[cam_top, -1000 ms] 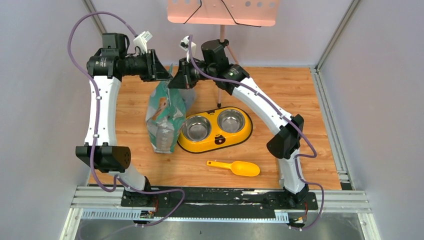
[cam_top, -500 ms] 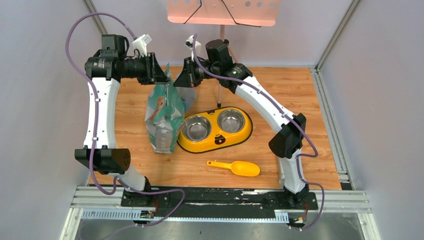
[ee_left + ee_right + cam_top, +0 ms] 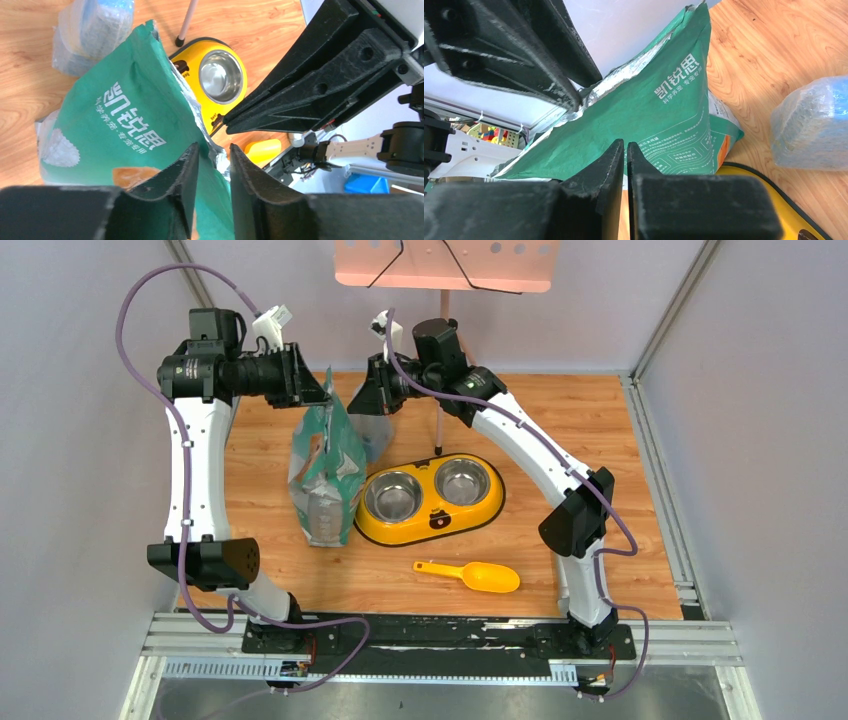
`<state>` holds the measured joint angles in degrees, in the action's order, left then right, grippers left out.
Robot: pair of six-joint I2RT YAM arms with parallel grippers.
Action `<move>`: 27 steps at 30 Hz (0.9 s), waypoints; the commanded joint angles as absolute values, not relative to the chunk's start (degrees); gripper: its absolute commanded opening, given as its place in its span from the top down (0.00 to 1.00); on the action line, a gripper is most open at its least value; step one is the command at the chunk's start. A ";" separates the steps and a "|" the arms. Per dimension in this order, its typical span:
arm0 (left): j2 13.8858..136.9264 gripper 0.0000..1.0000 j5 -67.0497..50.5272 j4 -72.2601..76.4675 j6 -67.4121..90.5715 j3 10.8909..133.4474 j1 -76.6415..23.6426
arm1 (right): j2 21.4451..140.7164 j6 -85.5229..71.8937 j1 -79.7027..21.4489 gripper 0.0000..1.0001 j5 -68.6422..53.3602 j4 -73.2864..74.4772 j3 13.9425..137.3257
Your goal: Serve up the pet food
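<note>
The green-and-white food bag (image 3: 325,475) stands upright left of the yellow double bowl (image 3: 432,523), its foil-lined mouth facing up. No pet food shows; it is hidden in the bag. My left gripper (image 3: 322,395) hangs at the bag's top left corner. In the left wrist view its jaws (image 3: 214,147) stand apart with the bag's foil rim (image 3: 216,156) in the gap, not visibly pinched. My right gripper (image 3: 352,402) hovers just right of the bag's top. Its fingers (image 3: 625,144) are shut to a hairline slit with nothing between them, and the bag (image 3: 659,120) lies beyond them.
An orange scoop (image 3: 475,575) lies on the wooden floor in front of the bowl. A clear plastic packet (image 3: 378,435) sits behind the bag. A thin stand pole (image 3: 440,420) holding a pink board (image 3: 445,265) rises behind the bowl. Grey walls close in on both sides.
The right gripper has drawn back to the right, off the bag's mouth. The left gripper has shifted left. The bag's top now stands narrower and taller.
</note>
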<state>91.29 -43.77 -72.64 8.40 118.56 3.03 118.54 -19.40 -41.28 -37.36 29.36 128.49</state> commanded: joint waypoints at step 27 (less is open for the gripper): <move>88.86 1.00 -50.58 -66.96 13.33 115.48 5.32 | 121.83 -32.21 -42.78 0.56 -49.59 19.80 135.64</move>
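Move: The pet food bag's top rim runs between my left fingertips, its middle about 3 cm ahead and 1 cm below that hand. From my right hand the rim's middle is some 4 cm to the left, about 2 cm ahead and 2 cm higher. From my left hand, the bowl stand lies roughly 22 cm right, 5 cm back and 28 cm below, and the clear pack 9 cm right, 8 cm ahead and 26 cm down. I shut my half-open left fingers and pinch the bag's rim, the hand easing about 1 cm left and mostly back again. My right hand stays beside the rim at first, then rises about 6 cm while drawing back nearly 4 cm and slightly left. Its shut fingers spread to about half, its fingertips tilting up and swinging counter-clockwise some 15 degrees over the near part of the rim. ##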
